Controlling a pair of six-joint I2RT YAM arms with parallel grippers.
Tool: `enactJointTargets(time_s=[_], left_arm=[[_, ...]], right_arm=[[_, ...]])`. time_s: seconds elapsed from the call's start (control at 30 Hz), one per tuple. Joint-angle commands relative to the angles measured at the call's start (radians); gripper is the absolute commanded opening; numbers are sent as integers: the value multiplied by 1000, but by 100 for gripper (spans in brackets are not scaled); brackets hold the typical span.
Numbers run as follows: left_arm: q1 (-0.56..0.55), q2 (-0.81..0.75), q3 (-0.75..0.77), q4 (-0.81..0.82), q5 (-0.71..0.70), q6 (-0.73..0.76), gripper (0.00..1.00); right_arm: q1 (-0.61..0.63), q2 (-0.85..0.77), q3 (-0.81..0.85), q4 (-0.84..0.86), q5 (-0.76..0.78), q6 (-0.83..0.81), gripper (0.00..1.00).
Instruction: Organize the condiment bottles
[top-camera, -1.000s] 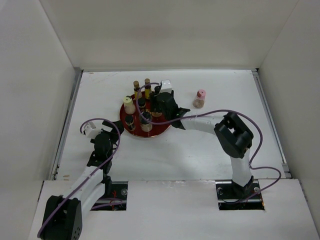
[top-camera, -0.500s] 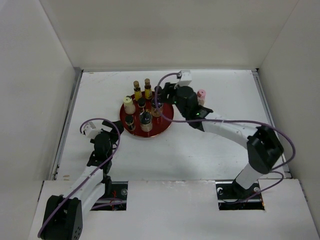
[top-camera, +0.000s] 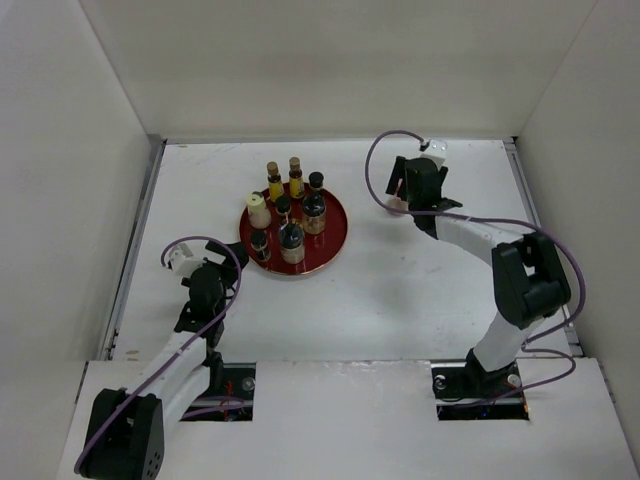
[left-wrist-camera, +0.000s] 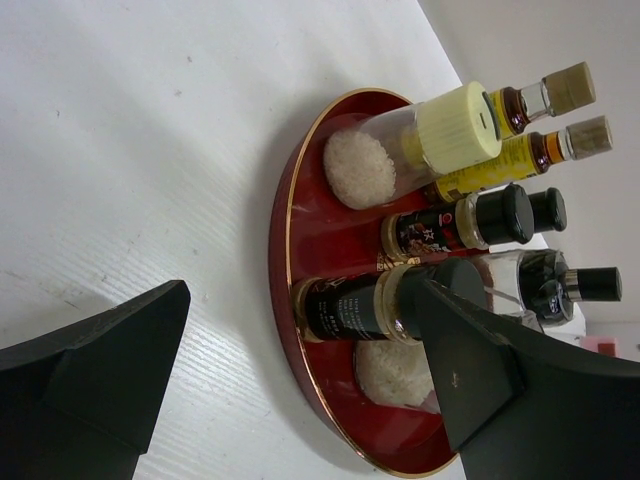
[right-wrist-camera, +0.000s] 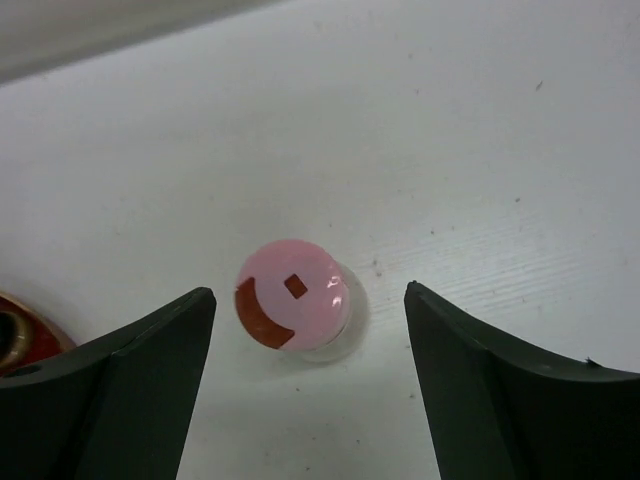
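Observation:
Several condiment bottles stand on the round red tray (top-camera: 335, 232): two slim yellow-amber ones (top-camera: 274, 182), a cream-white one (top-camera: 259, 211) and dark-capped glass shakers (top-camera: 291, 239). The pink-capped bottle (right-wrist-camera: 293, 308) stands alone on the table right of the tray, seen from above. My right gripper (top-camera: 405, 187) hovers over it, open, with a finger on each side of the cap and not touching it. My left gripper (top-camera: 205, 288) is open and empty above the table left of the tray. Its view shows the tray rim (left-wrist-camera: 290, 200) and the cream-white bottle (left-wrist-camera: 425, 140).
White walls close in the table at the back and on both sides. A raised edge strip (top-camera: 140, 230) runs along the left side. Purple cables loop over both arms.
My right arm has swung from over the tray to the right and back, and now sits above the pink-capped bottle. The left arm and the tray bottles have not moved.

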Motion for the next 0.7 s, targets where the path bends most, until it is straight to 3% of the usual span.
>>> enactJointTargets(time_s=[0.0, 0.33, 0.43, 0.67], left_arm=[[0, -4, 38, 51, -10, 13, 100], [-9, 9, 42, 51, -11, 17, 100], [-2, 16, 42, 51, 0, 9, 100], [-2, 1, 39, 53, 0, 10, 100]], right_arm=[[-12, 59, 84, -49, -52, -13, 83], [-9, 108, 114, 2, -50, -34, 61], [-9, 105, 117, 9, -23, -48, 47], [112, -86, 7, 20, 25, -51, 40]])
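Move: The pink-capped bottle stands almost under the right hand, about 1 cm ahead and 1 cm to the left, its middle roughly 8 cm down. The red tray's centre lies some 30 cm to the right hand's left and 4 cm nearer the base. On the tray, the nearest dark-capped bottle is about 24 cm to the right hand's left and 4 cm back. From the idle left hand the pink-capped bottle is about 17 cm ahead, 47 cm to the right and 3 cm down. The right hand's open fingers come down astride the pink cap, dropping about 4.5 cm, and close until both tips pinch its sides. Keeping that hold, the hand rises some 2 cm from its lowest point and starts left and slightly back towards the tray. ##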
